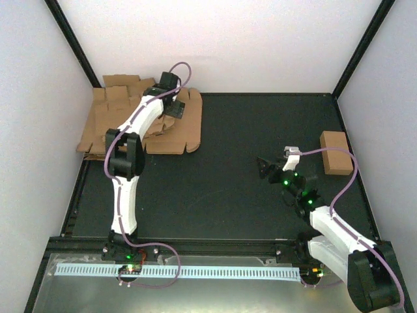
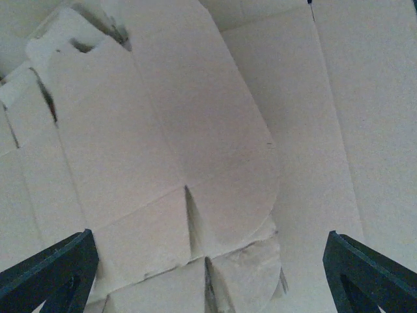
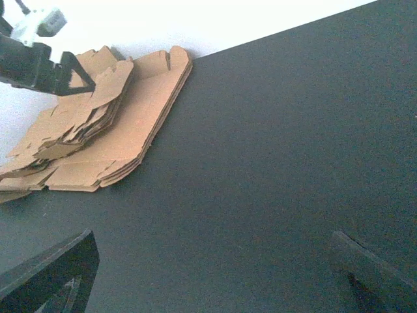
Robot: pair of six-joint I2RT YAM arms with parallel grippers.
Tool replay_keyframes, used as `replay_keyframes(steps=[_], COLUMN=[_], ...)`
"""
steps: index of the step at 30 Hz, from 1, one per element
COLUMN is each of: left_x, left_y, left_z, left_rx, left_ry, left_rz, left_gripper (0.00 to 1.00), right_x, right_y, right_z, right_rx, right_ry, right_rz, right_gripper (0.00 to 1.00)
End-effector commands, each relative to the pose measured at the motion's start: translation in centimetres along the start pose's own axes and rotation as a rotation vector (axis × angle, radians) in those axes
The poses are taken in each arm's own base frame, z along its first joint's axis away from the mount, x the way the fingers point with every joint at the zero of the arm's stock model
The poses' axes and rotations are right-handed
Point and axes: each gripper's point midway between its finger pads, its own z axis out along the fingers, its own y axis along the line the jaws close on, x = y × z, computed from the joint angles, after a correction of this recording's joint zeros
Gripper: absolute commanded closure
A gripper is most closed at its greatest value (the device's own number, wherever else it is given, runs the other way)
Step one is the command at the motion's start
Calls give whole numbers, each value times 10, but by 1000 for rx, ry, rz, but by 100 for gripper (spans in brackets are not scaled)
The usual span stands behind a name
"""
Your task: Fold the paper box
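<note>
A thick heap of flat brown cardboard blanks [image 1: 130,120] lies at the back left of the dark table [image 1: 228,189]. The paper box shows as a separate piece. My left gripper [image 1: 171,107] hovers low over the heap's right part, open. In the left wrist view its dark fingers [image 2: 58,270] stand wide apart, and a top blank with a rounded flap [image 2: 195,130] lies between them, ungripped. My right gripper [image 1: 264,167] hangs open over the table's right middle, empty. The right wrist view shows bare table between the right gripper's [image 3: 212,244] fingertips and the heap [image 3: 98,130] far off.
The smooth, closed brown paper box [image 1: 335,152] sits near the right edge of the table. White walls enclose the back and sides. A black rail [image 1: 195,246] and a white perforated strip [image 1: 176,270] run along the near edge by the arm bases.
</note>
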Motion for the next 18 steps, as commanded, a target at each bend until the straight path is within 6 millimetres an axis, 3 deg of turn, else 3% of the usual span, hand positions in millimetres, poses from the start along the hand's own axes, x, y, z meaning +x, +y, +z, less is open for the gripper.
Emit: replay_keyframes(steps=[1, 12, 18], left_x=[4, -10, -26], left_y=[-11, -4, 9], left_z=[20, 57, 60], left_rx=[-50, -195, -298], left_ry=[40, 7, -53], left_rz=[99, 151, 149], left_gripper=[2, 1, 6], right_x=[-5, -5, -5], right_y=[1, -2, -3], right_z=[1, 1, 2], right_rx=[-1, 15, 22], right_ry=[-27, -27, -24], right_rz=[-9, -13, -13], right_gripper=[1, 1, 0])
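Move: Beyond the left hand, some 4 cm ahead, 1 cm to its right and roughly 7 cm lower, is the right edge of the top cardboard sheet. The small pile it belongs to has its middle around 17 cm to the hand's left and 3 cm ahead. The bare right part of the large sheets lies about 5 cm to the right, level fore and aft, some 10 cm down. From the right hand, that edge is about 30 cm ahead, 32 cm left and 8 cm below. Sinking about 6 cm with fingers wide open, the left hand comes down on the top sheet's right edge, then levels off and eases forward, about 4 cm in all. It rolls some 15 degrees, right side dipping, and drifts back left after a slight swing right, bringing the right finger against the sheet's edge with the sheet's rim between the open fingers. ##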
